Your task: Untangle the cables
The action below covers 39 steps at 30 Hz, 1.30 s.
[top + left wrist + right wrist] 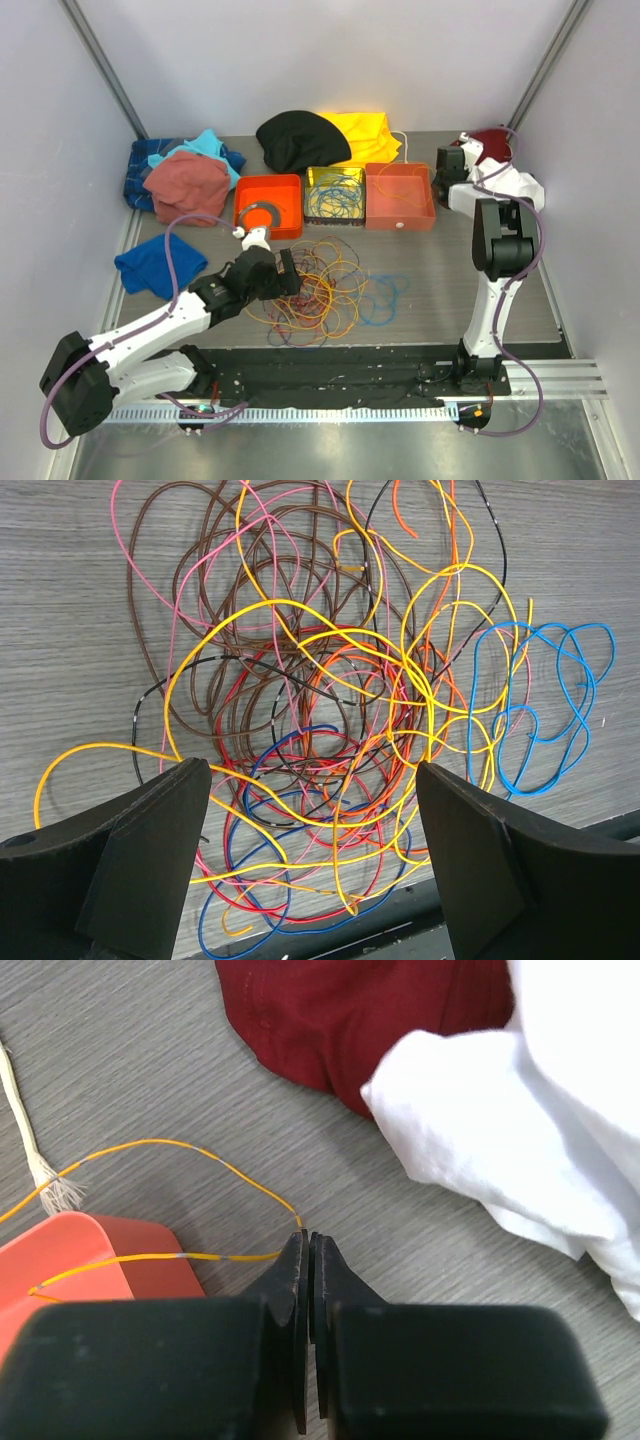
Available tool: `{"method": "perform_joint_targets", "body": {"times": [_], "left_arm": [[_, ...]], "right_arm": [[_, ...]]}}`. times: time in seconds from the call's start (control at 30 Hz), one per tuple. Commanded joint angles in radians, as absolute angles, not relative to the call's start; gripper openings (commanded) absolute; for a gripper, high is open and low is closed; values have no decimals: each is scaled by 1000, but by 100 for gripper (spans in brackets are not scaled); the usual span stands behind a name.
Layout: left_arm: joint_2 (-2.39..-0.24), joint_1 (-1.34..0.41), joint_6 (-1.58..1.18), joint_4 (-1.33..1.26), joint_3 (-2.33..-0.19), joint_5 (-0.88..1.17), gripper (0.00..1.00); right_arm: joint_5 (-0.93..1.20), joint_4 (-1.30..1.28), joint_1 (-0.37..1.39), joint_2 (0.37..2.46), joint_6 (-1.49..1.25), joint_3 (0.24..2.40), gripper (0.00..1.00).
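The cables [315, 285] lie as a tangle of orange, yellow, red, blue, brown and pink loops on the table in front of the trays. My left gripper [290, 272] hovers at the pile's left edge. In the left wrist view it [312, 830] is open wide above the tangle [330, 700], with nothing pinched between its fingers [150, 840]. A light blue cable [540, 710] loops at the right side. My right gripper [308, 1235] is shut at the back right, beside the right orange tray [90, 1260]. The bend of a thin orange cable [180, 1145] runs into its tips.
Three trays stand in a row: an orange one [290, 190] holding a grey coil [262, 212], a middle one [334, 171] holding cables, and another orange one [400, 197]. Clothes lie behind and beside them: black [300, 140], yellow [365, 135], dark red [350, 1020], white [520, 1130], blue [160, 265].
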<state>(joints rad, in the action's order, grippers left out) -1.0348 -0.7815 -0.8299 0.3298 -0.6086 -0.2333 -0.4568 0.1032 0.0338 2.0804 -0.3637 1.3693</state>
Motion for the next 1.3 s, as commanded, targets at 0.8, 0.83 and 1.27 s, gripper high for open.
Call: {"method": "perform_joint_targets", "body": {"times": [0.8, 0.83, 1.27], "left_arm": [[-963, -784, -856, 284, -586, -180, 88], [-963, -784, -854, 285, -586, -179, 88], [-966, -784, -831, 316, -604, -224, 88]], "right_arm": [[-44, 515, -57, 1760, -1293, 962, 62], [-55, 514, -57, 1758, -1296, 965, 63], [-100, 689, -61, 1940, -1482, 1011, 66]]}}
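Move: The right hand, fingers shut, pinches a yellow cable loop that hangs over the right rim of the pink box; the box's middle is about 12 cm to its left, 6 cm back and 3 cm lower. The white cloth lies some 14 cm right and 4 cm back, the maroon cloth about 8 cm ahead and 7 cm right. From the idle left hand the pink box is some 21 cm ahead and 23 cm right. The right fingers let go of the yellow cable loop, opening to over half their range as the hand rises about 9 cm and drifts left over the box's right side. The hand rolls its left side up by some 60 degrees, dips down and back beside the rim, then climbs forward again with the fingers tipping up nearer level, ending open and about 7 cm higher than it began. ##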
